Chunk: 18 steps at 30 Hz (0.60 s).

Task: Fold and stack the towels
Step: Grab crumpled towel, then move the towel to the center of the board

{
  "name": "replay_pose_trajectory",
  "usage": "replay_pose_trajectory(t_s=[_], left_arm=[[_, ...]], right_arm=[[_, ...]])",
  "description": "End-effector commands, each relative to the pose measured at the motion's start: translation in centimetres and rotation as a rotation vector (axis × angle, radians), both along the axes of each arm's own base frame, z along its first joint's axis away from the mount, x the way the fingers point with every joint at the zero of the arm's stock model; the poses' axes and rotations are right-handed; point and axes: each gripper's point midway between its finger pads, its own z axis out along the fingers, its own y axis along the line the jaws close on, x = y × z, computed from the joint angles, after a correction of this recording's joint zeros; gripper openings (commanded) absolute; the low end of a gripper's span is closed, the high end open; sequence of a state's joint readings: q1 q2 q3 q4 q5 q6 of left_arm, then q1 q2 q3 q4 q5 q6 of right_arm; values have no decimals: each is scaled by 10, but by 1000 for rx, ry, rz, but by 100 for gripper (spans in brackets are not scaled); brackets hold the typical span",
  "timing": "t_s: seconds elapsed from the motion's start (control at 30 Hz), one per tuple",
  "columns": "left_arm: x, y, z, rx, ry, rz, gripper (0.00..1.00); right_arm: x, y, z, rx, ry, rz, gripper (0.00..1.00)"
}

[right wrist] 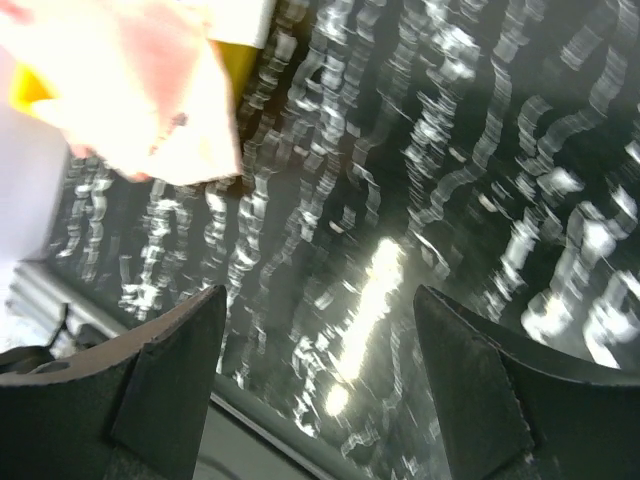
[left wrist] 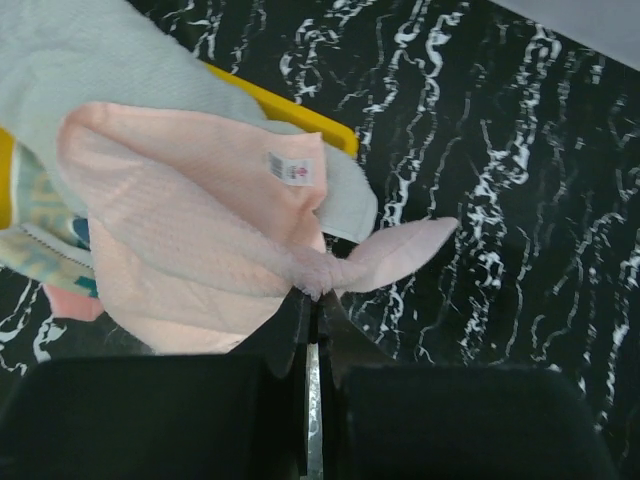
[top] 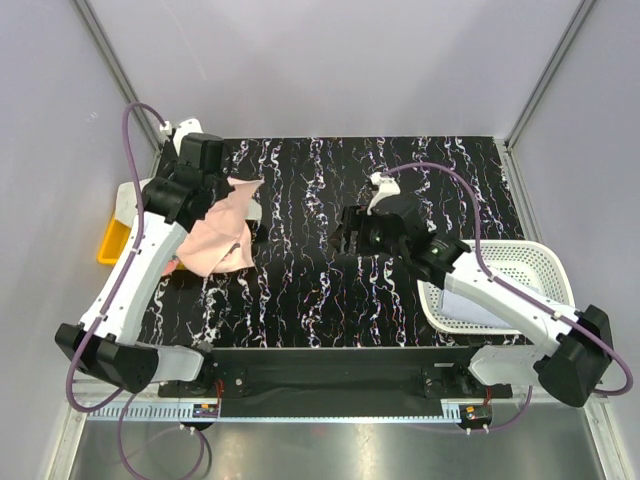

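My left gripper [left wrist: 318,292] is shut on a pale pink towel [left wrist: 190,230], pinching it near one corner, which sticks out to the right. From above, the pink towel [top: 222,232] hangs lifted from the left gripper [top: 236,192] over the table's left side. Beneath it lie a pale blue towel [left wrist: 120,70] and a printed towel [left wrist: 40,235] on the yellow tray [left wrist: 300,115]. My right gripper [top: 345,232] hovers open over the middle of the table. Nothing sits between its fingers [right wrist: 170,380]. The pink towel [right wrist: 150,80] shows blurred at its view's upper left.
The yellow tray [top: 112,245] sits at the table's left edge. A white mesh basket [top: 545,265] stands at the right, with a whitish cloth [top: 470,305] inside under the right arm. The black marbled table top [top: 300,290] spans the middle.
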<state>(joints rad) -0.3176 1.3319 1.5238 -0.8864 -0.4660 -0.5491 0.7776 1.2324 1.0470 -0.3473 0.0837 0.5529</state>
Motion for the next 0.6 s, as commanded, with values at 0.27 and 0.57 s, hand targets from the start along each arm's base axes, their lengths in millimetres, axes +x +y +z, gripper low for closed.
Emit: replay_pose_trajectory(t_s=[0.27, 0.57], left_arm=[[-16, -62, 24, -103, -42, -211, 0], [-27, -62, 24, -96, -43, -240, 0]], right_arm=[[42, 99, 63, 272, -335, 296, 85], [71, 139, 36, 319, -411, 345, 84]])
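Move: The peach towel's free corner, sticking out of the left fingers, lies about 14 cm to the right hand's left, some 11 cm ahead and a few centimetres higher. From the left hand, which already pinches the towel, that corner is about 8 cm to the right, nearly level ahead. The yellow basket sits low, roughly 14 cm left of the left hand and 7 cm back. The grey towel's end is some 18 cm left of the right hand, 7 cm ahead, well below. Leftward and about half as far forward, the right hand sweeps some 13 cm towards the raised peach towel, first rising slightly, then dipping, fingers wide open, its wrist swinging counter-clockwise and tipping up. The left hand keeps its pinch and carries the towel about 6 cm right and a little back to meet it, turning some 10 degrees clockwise, then slows nearly to a stop. ##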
